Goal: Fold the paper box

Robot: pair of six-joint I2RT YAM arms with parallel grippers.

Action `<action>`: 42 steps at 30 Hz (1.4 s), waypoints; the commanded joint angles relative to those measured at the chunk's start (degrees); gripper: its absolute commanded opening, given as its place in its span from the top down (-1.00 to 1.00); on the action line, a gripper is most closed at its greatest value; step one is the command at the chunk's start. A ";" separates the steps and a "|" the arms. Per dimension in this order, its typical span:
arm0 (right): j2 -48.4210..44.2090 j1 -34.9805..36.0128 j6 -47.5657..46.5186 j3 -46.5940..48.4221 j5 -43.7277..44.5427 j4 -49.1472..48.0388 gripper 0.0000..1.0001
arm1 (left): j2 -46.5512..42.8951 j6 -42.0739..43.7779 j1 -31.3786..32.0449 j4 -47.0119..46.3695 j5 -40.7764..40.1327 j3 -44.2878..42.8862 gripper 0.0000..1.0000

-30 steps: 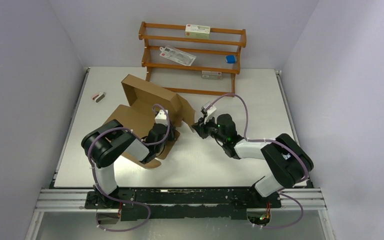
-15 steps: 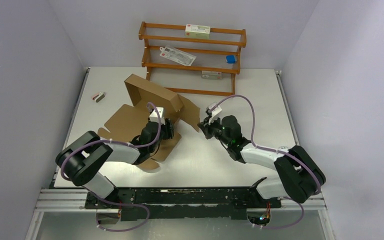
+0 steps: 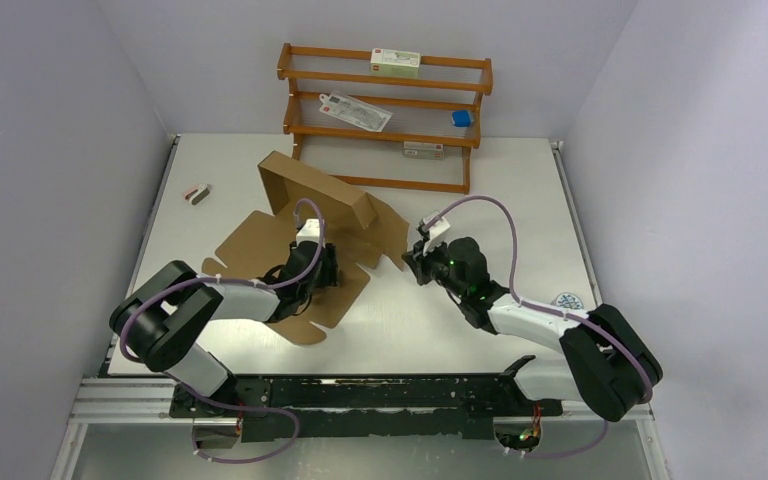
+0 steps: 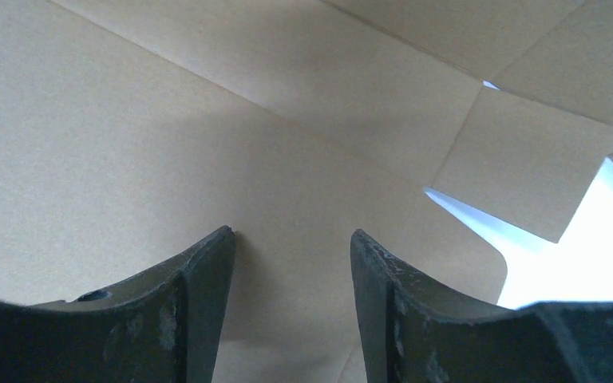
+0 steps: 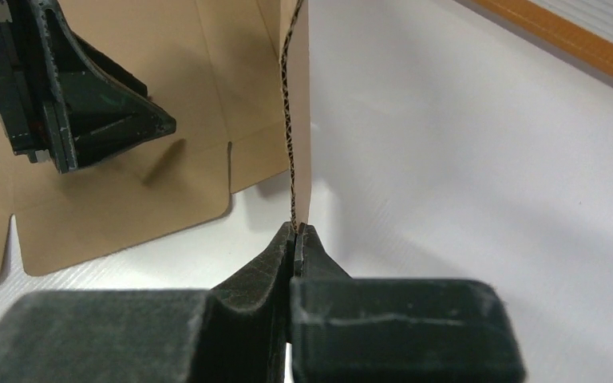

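Observation:
The paper box [image 3: 250, 245] is a brown die-cut cardboard sheet lying mid-left on the table, with its far panel [image 3: 315, 195] raised and a side flap [image 3: 390, 235] standing up on the right. My left gripper [image 3: 325, 268] is open, with its fingertips down on the flat base panel [image 4: 207, 144]; nothing is between them [image 4: 291, 235]. My right gripper [image 3: 410, 262] is shut on the lower corner of the upright side flap [image 5: 297, 120], pinching its corrugated edge at the tips [image 5: 295, 229]. The left gripper also shows in the right wrist view [image 5: 88, 112].
An orange-brown wooden rack [image 3: 385, 110] stands at the back with small white cartons [image 3: 395, 62] and a blue item [image 3: 461, 118]. A small grey-and-red object [image 3: 197, 194] lies at the far left. A round sticker [image 3: 568, 300] is on the table at the right.
The right gripper has moved right and slightly toward the near edge, drawing the flap and sheet with it. The left arm has drawn back a little to the left and toward the near edge, its gripper pressing the base panel, which now lies flatter.

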State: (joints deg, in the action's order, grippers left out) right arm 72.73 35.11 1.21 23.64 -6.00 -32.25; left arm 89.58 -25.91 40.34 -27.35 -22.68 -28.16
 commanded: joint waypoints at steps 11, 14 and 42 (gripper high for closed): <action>-4.07 2.56 14.34 -7.38 6.51 -9.71 1.00 | 4.50 -10.67 9.24 -1.71 8.87 0.89 -0.17; -6.34 2.68 14.78 -8.07 7.53 -10.04 1.00 | 5.25 -11.21 12.20 -0.80 7.14 -0.39 -0.17; -1.32 2.55 5.99 -3.82 9.37 -3.08 1.00 | 7.70 14.53 26.90 -23.49 -22.32 -2.38 -0.79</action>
State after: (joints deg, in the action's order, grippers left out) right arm 70.48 37.43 7.31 19.40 4.29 -34.00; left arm 92.60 -20.27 65.10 -39.16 -38.83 -28.47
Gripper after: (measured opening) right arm 0.010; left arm 0.860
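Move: The left fingertips rest on the box's flat near panel, whose middle lies about 4 cm back and 4 cm left of the hand. From this hand the standing far wall is some 11 cm ahead and 1 cm right, and the side flap 15 cm right and 4 cm ahead. The right hand already pinches that flap, whose middle is about 4 cm left and 5 cm ahead of it; the near panel lies some 22 cm left, 3 cm back and 9 cm below. Drag the near panel with the left fingertips, staying low on it, to the right about 10 cm and back some 7 cm, turning the hand slightly clockwise. Then lift off about 4 cm, opening the fingers wider and tipping them up, and sink slightly. Keep the right gripper shut on the side flap while it swings about 3 cm right, then eases back a little. ##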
